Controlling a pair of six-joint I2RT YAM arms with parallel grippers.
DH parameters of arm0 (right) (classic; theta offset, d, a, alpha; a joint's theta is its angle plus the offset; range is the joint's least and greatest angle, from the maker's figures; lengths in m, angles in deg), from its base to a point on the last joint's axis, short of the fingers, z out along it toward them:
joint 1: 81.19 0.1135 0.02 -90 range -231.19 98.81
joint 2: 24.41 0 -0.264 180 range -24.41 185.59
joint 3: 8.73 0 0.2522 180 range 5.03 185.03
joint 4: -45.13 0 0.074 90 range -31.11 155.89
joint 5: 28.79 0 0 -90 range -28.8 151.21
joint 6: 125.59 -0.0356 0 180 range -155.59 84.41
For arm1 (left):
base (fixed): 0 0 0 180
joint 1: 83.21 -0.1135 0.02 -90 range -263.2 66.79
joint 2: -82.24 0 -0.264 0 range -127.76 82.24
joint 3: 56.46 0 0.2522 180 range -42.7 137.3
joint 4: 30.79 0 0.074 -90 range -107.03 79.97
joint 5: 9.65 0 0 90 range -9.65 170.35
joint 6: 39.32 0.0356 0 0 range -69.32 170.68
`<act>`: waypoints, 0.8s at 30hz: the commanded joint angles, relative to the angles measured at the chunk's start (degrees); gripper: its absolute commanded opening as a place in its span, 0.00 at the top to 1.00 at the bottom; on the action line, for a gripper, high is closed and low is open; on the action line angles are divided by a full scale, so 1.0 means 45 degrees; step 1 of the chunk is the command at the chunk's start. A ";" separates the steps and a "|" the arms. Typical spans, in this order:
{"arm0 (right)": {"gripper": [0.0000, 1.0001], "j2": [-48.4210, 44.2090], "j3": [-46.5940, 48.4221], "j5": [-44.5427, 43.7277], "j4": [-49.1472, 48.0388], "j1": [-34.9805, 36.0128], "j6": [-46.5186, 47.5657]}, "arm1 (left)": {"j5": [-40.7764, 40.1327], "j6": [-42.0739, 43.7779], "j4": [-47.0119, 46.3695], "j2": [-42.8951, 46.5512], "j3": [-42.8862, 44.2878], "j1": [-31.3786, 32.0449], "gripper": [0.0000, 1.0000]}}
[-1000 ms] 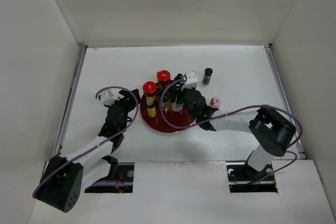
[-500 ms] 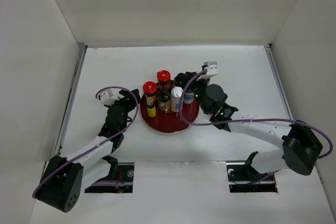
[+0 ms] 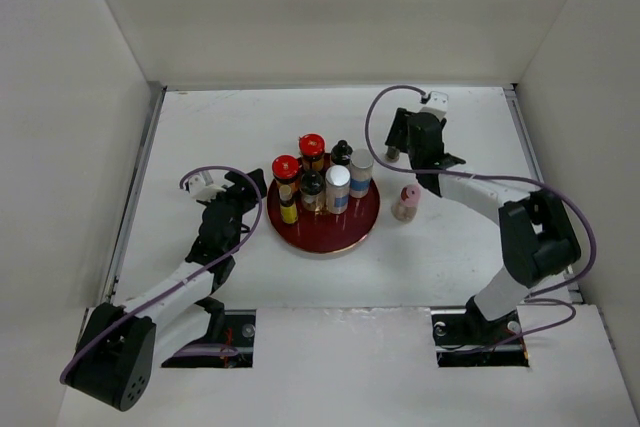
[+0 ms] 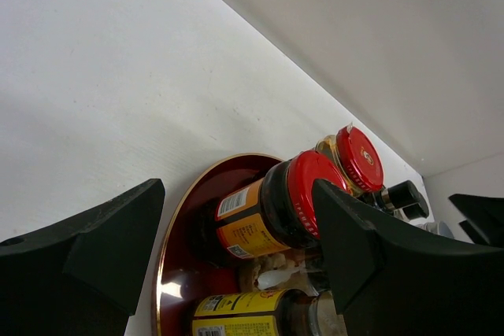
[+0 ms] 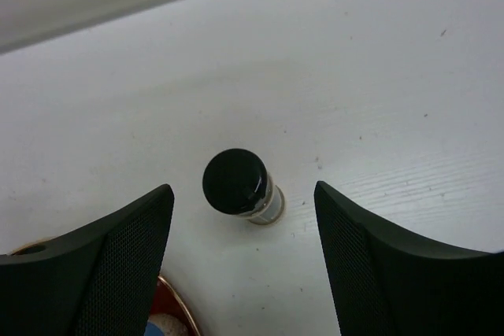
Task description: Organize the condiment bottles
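Several condiment bottles stand on the round dark red plate (image 3: pixel 345 237): two red-capped jars (image 3: pixel 286 167) (image 3: pixel 312 144), a yellow-labelled bottle (image 3: pixel 288 210), dark black-capped ones (image 3: pixel 312 184) and two silver-capped white ones (image 3: pixel 338 187) (image 3: pixel 361 169). A pink bottle (image 3: pixel 406 203) stands on the table right of the plate. My left gripper (image 3: pixel 245 190) is open just left of the plate, with the nearer red-capped jar (image 4: pixel 287 206) ahead between its fingers, untouched. My right gripper (image 3: pixel 402 142) hangs open at the back over a small black-capped jar (image 5: pixel 236 184), apart from it.
White walls close the table in at the back and on both sides. The plate's gold rim (image 5: pixel 172 304) shows at the lower left of the right wrist view. Purple cables loop above both arms.
My right arm has swung from the plate to the back right, above the black-capped jar, and its jaws have widened. A silver-capped bottle now shows on the plate's right side. The left arm is still.
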 commanded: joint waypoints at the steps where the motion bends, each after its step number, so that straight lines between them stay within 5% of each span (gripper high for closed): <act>1: 0.23 0.0348 0.1200 0.0694 0.0959 -0.0214 -0.0003 | -0.0030 0.0033 -0.0524 0.0076 -0.0082 0.0013 0.26; 18: 0.31 0.2673 0.2783 0.1281 0.1682 -0.0293 0.0212 | -0.0011 -0.0006 -0.0641 -0.0217 -0.0063 -0.0026 0.25; 24: 0.50 0.2461 0.2492 0.0911 0.1294 -0.0293 0.0232 | -0.0011 -0.0025 -0.0660 -0.0237 -0.0082 -0.0084 0.25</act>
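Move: The small black-capped bottle stands just in front of my open right hand, about 3 cm ahead and 2 cm to the left, its middle some 8 cm below. The rear can on the tray is roughly 6 cm back and 11 cm left of that hand, the black-topped bottle about level with it and 16 cm left, the pink-topped bottle some 13 cm back and 2 cm right. From my left hand the small bottle lies about 16 cm ahead and 36 cm right, 7 cm lower. I bring my right hand down onto the small black-capped bottle, about 5 cm lower in all: first a short dip, then roughly 3 cm forward and 2 cm left to centre over the cap, then straight down around it. The fingers tip some 10 degrees further downward and close partway late on, until both tips meet the sides of the cap. ##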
